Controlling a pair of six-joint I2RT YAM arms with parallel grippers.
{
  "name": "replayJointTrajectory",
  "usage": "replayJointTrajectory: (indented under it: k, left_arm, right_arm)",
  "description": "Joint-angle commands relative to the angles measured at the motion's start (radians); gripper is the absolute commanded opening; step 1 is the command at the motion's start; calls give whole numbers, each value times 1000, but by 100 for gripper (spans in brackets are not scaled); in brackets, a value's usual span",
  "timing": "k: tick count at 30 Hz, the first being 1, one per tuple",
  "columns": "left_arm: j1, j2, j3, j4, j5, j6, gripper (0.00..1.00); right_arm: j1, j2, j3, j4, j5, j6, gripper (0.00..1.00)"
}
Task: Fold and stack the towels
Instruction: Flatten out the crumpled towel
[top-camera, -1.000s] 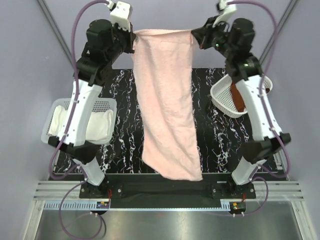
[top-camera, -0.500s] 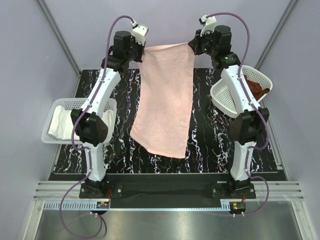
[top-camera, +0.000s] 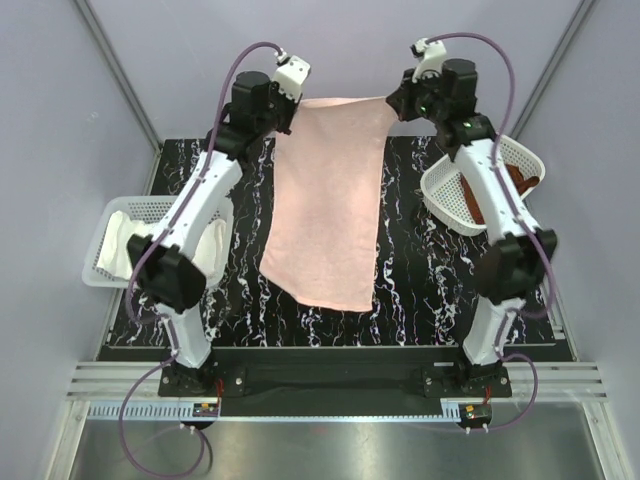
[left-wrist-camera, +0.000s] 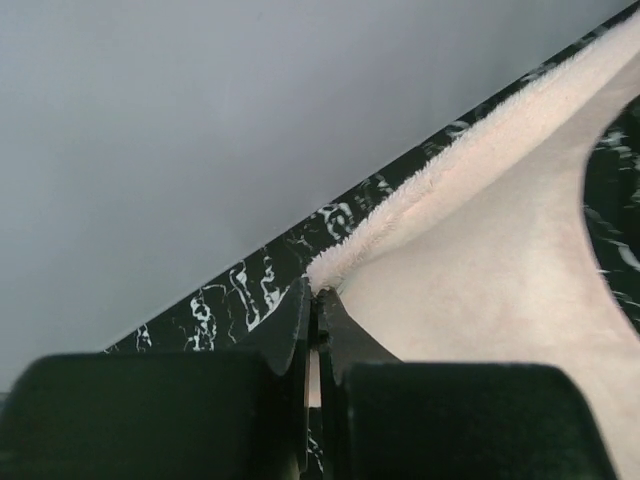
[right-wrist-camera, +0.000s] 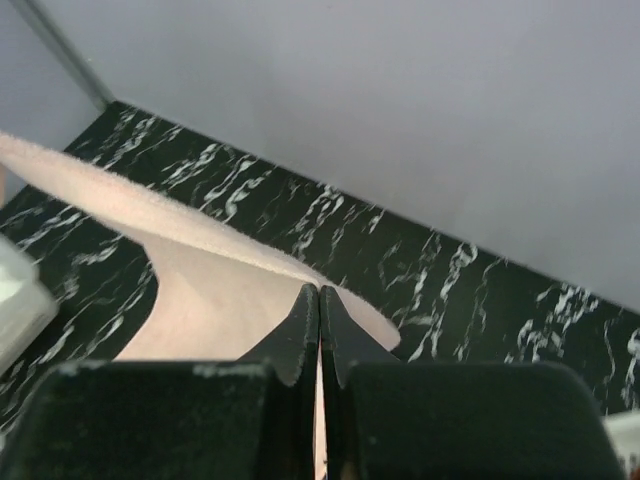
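Observation:
A pale pink towel is stretched between my two grippers at the back of the table, and its lower end reaches down onto the black marbled table. My left gripper is shut on the towel's left top corner, and my right gripper is shut on the right top corner. In the left wrist view the jaws pinch the fluffy edge of the towel. In the right wrist view the jaws are closed on the towel's corner. A white towel and a rust-brown towel lie in baskets.
A white mesh basket stands at the table's left edge, partly behind my left arm. Another white mesh basket sits tilted at the right edge, beside my right arm. Grey walls close in the back and sides.
Both arms have moved lower, carrying the pink towel with them. Its bottom end has drawn away from the front edge toward the table's middle.

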Motion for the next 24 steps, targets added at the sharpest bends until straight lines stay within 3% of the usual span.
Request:
replayJointTrajectory:
  k: [1, 2, 6, 8, 10, 13, 16, 24]
  left_arm:
    - [-42, -325, -82, 36, -3, 6, 0]
    - [-74, -365, -96, 18, 5, 0, 0]
    - [-157, -575, -137, -132, 124, -84, 0]
    - [-194, -655, -208, -131, 274, -136, 0]
    - [-226, -768, -254, -91, 338, -227, 0]
    - [-273, -859, -276, -41, 404, -328, 0]
    - [-279, -860, -204, -60, 430, -382, 0]
    - [-280, -613, 88, -290, 300, -361, 0]
  right_arm:
    - [-22, -407, -248, 61, -60, 33, 0]
    - [-22, -546, -305, 51, -71, 59, 0]
    - [-22, -843, -515, -46, -179, 113, 0]
    - [-22, -1004, -574, -45, -215, 147, 0]
    - [-22, -1130, -617, -29, -243, 206, 0]
    - [-22, -1184, -588, 0, -260, 288, 0]
    - [-22, -1183, -533, 20, -272, 345, 0]
    - [-22, -1051, -472, -15, -183, 328, 0]
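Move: The pink towel hangs stretched between my two shut grippers at its far corners and slopes down towards me. Its middle is about 18 cm back, 7 cm right and 19 cm below my left hand, and about 20 cm back, 15 cm left and 19 cm below my right. The basket of white towels lies some 30 cm left, 21 cm back and 33 cm below my left hand. The basket with the brown cloth is about 23 cm right, 8 cm back and 33 cm below my right. I whip both hands back towards my bases and up, nearly 40 cm back and about 25 cm up, the right easing a few centimetres forward again at the end. My left keeps its pinch while turning clockwise and rolling its left side down; my right tips its fingertips up by some 30 degrees and stays shut, but its towel corner comes free. ##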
